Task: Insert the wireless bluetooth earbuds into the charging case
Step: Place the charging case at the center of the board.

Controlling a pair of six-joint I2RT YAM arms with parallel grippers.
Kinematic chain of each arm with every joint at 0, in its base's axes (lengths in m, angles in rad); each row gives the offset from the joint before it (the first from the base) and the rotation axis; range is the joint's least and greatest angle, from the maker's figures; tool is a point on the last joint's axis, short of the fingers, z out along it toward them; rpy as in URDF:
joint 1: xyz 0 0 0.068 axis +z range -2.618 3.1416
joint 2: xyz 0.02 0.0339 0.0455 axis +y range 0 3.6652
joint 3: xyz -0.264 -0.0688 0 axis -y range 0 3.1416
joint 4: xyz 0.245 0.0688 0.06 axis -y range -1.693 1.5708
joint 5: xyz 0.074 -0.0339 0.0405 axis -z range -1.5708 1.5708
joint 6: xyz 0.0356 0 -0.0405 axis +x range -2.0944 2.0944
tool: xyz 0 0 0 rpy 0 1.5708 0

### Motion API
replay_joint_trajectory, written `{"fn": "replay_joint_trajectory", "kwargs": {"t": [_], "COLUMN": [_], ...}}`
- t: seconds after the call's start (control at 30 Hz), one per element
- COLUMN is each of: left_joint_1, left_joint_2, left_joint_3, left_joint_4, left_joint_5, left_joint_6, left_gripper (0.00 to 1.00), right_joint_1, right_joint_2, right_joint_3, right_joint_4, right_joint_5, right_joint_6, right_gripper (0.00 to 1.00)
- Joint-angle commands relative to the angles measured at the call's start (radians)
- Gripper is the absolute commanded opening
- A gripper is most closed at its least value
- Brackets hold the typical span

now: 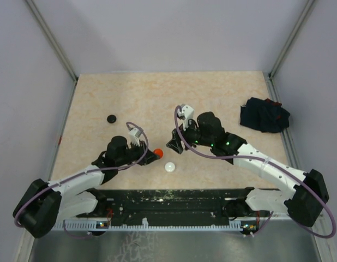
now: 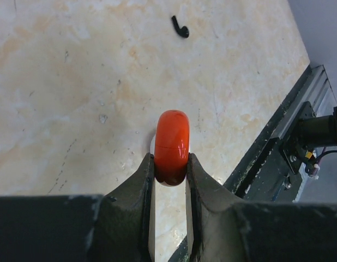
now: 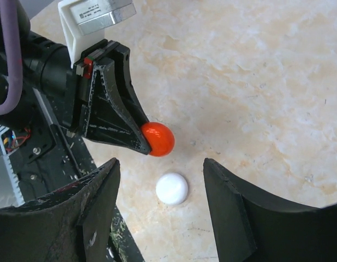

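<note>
My left gripper (image 2: 170, 164) is shut on a round red-orange charging case (image 2: 172, 144), gripped edge-on and held just above the table; a seam runs around the case. One black earbud (image 2: 180, 27) lies on the table beyond it. In the top view the red case (image 1: 158, 153) sits at the left gripper's (image 1: 156, 154) tip. My right gripper (image 3: 161, 162) is open and empty, its fingers well above a round white case (image 3: 172, 188) that lies on the table beside the red case (image 3: 158, 138). The white case (image 1: 169, 167) is below and in front of the right gripper (image 1: 176, 144).
A round black case (image 1: 111, 118) lies at the left of the table. A dark navy cloth bundle (image 1: 264, 114) sits at the right edge. The black base rail (image 1: 168, 202) runs along the near edge, close to both grippers.
</note>
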Motion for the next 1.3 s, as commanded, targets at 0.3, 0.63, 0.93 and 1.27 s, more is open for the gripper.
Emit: {"fn": "replay_joint_trajectory", "kwargs": {"t": [0.3,0.63,0.93,1.27], "left_joint_1": [0.002,0.001,0.004,0.132], "left_joint_2": [0.356,0.429,0.355,0.285], "left_joint_3": [0.127,0.215,0.267,0.442], "left_joint_4": [0.033,-0.121,-0.369,-0.709], "left_joint_5": [0.042,-0.046,-0.217,-0.365], "left_joint_6": [-0.104,-0.091,-0.070,0.061], "left_gripper": [0.22,0.52,0.61,0.79], "right_joint_1": [-0.003,-0.003,-0.003,-0.003], "right_joint_2": [-0.094,-0.101,-0.119,-0.111], "right_joint_3": [-0.175,-0.202,-0.220,-0.190], "right_joint_4": [0.272,0.290,0.292,0.229], "right_joint_5": [0.140,0.155,0.179,0.218], "right_joint_6": [0.042,0.032,0.030,0.077], "right_gripper": [0.63,0.63,0.63,0.64]}}
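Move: The left hand holds the red charging case; the spot on the board it is taken to lies some 8 cm below, about 2 cm ahead and 3 cm to the right. Around that spot, the white disc is about 3 cm farther right and 5 cm nearer the base, the black earbud about 14 cm farther right and 5 cm farther out. From the open right hand the spot is roughly 20 cm below and 3 cm to the left, level fore and aft. Straight down first: the left hand sinks about 7 cm with the red charging case still pinched, tipping its fingers downward and edging slightly right and forward. Low over the board, it opens and lets go of the case, then backs off about 6 cm to the left, also forward and a little up. The open right hand eases down, right and slightly forward by some 4 cm, turning a little clockwise. ##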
